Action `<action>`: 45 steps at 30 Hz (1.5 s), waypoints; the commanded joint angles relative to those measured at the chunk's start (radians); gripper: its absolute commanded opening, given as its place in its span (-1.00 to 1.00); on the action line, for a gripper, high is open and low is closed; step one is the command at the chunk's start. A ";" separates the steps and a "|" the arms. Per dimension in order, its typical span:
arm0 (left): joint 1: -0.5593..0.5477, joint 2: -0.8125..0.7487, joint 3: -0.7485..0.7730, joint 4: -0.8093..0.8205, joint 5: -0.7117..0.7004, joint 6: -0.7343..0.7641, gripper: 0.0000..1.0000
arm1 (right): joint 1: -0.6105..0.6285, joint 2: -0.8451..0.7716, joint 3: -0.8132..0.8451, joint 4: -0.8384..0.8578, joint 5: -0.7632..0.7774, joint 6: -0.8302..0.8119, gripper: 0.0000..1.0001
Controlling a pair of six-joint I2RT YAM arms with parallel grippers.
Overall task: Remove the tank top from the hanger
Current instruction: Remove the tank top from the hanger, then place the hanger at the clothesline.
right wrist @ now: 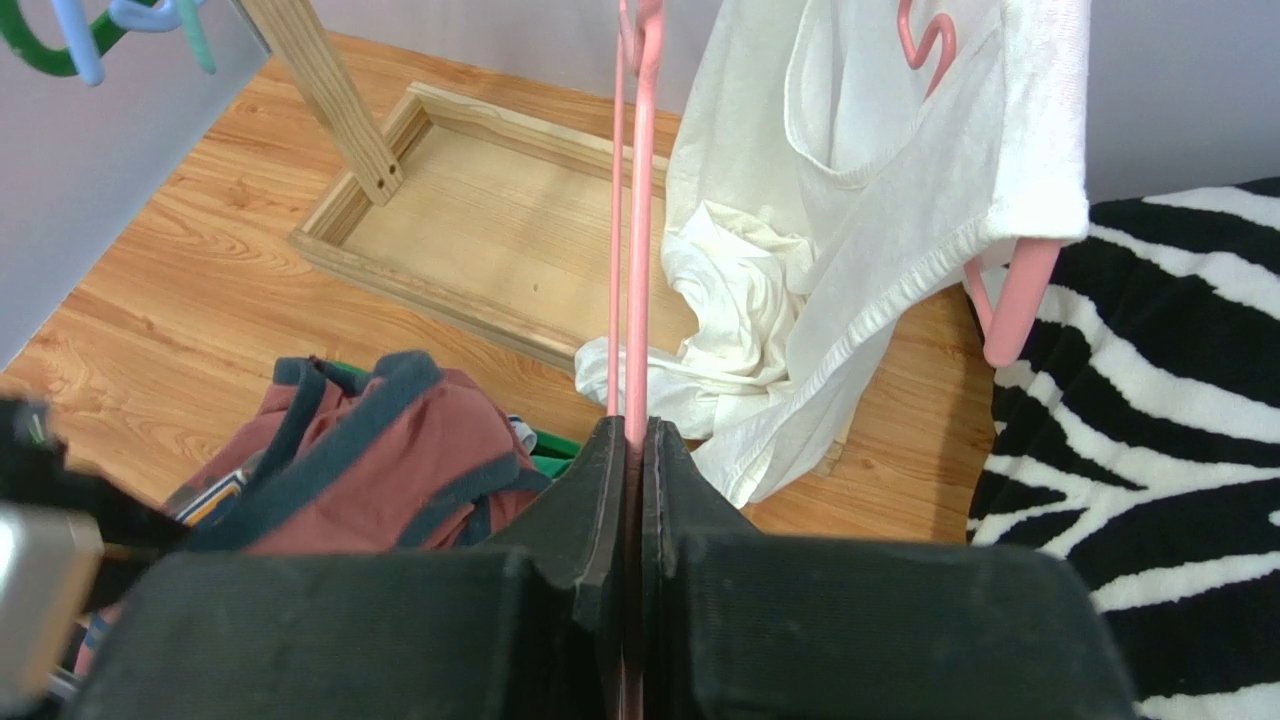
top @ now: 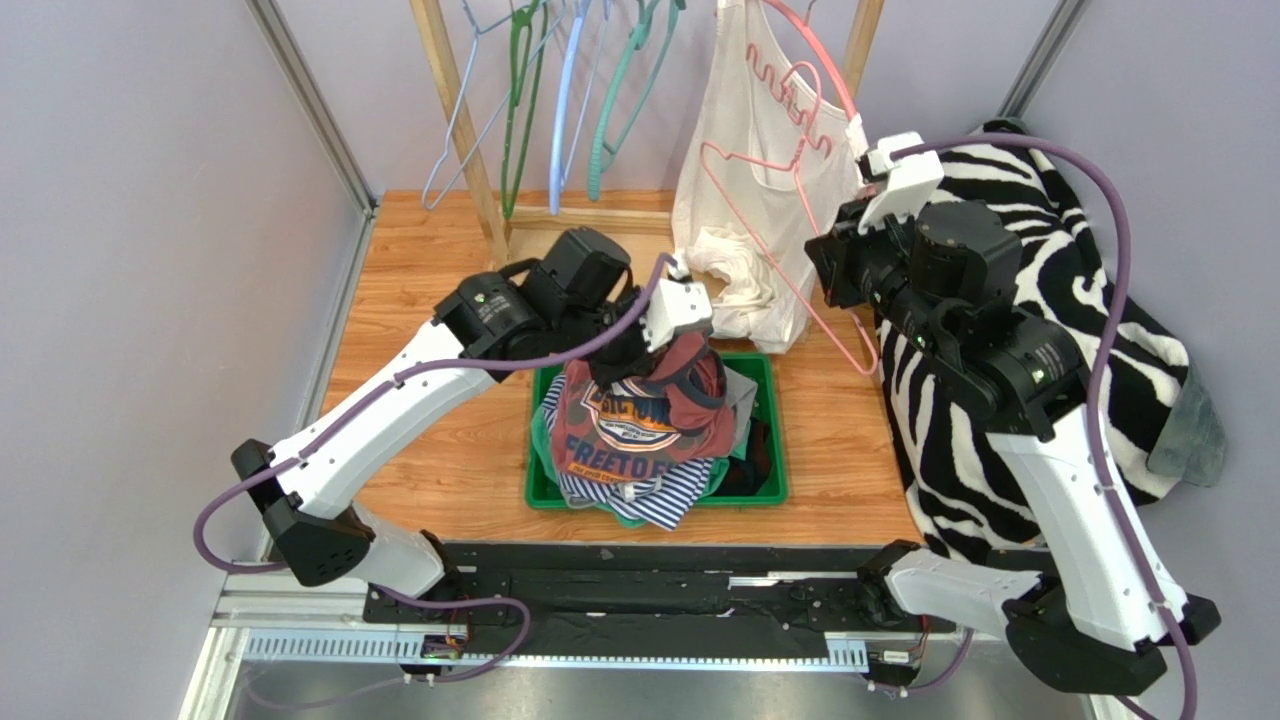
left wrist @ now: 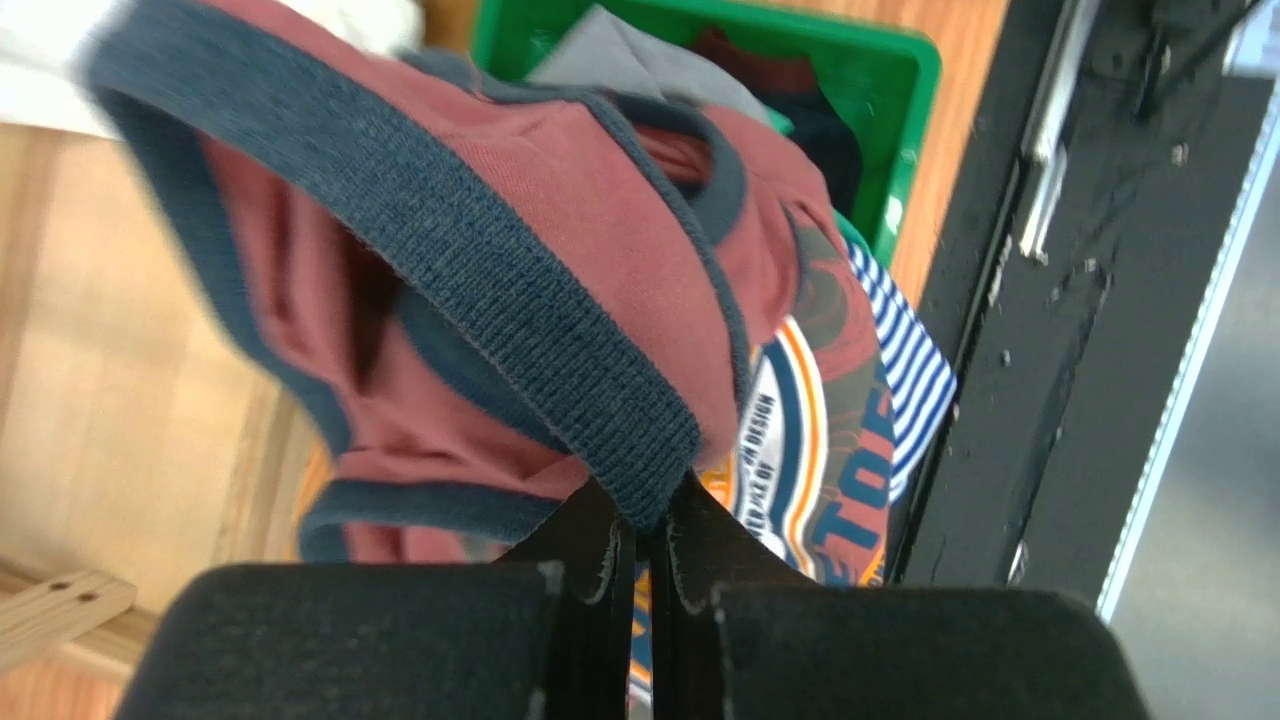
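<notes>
The tank top (top: 684, 383) is maroon with navy ribbed trim and hangs bunched over the green bin (top: 769, 495). My left gripper (top: 643, 357) is shut on its navy strap, seen close up at the fingertips (left wrist: 649, 518), with the tank top (left wrist: 571, 195) draped above them. The thin pink hanger (top: 819, 308) runs up from my right gripper (top: 845, 255), which is shut on it. In the right wrist view the hanger (right wrist: 633, 225) rises bare from the gripper (right wrist: 633, 438), and the tank top (right wrist: 376, 465) lies apart to its left.
A white garment (top: 744, 180) hangs on a second pink hanger (right wrist: 1004, 300) from the wooden rack (top: 458, 135), beside several coloured hangers (top: 564, 90). The rack's base frame (right wrist: 451, 240) lies on the table. The bin holds crumpled clothes (top: 631, 450). A zebra blanket (top: 1082, 300) covers the right side.
</notes>
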 commanded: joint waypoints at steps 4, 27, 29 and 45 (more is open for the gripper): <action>-0.117 -0.079 -0.220 0.047 -0.035 0.117 -1.00 | -0.075 0.103 0.109 0.035 -0.062 0.032 -1.00; -0.039 0.215 -0.575 0.282 -0.109 0.088 -0.96 | -0.161 0.296 0.274 0.139 -0.150 0.002 -1.00; -0.039 0.226 -0.590 0.279 -0.104 0.079 -0.77 | -0.161 0.319 0.297 0.141 -0.150 -0.005 -1.00; -0.032 0.166 -0.394 -0.008 -0.066 0.010 0.44 | -0.161 0.534 0.557 0.127 -0.134 -0.088 -1.00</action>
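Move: The left hand, still gripping the red tank top's edge, has the green tray's middle some 3 cm ahead, level sideways, about 25 cm below; the wooden rack base lies about 28 cm ahead, 2 cm left and 27 cm below. The right hand holds the freed pink hanger: the white tank top hangs roughly 15 cm ahead, 4 cm left, 12 cm lower, and the teal hanger about 18 cm ahead, 19 cm left, some 5 cm higher. Left lowers the tank top 20 cm into the tray, then opens; right carries its hanger 14 cm forward. ##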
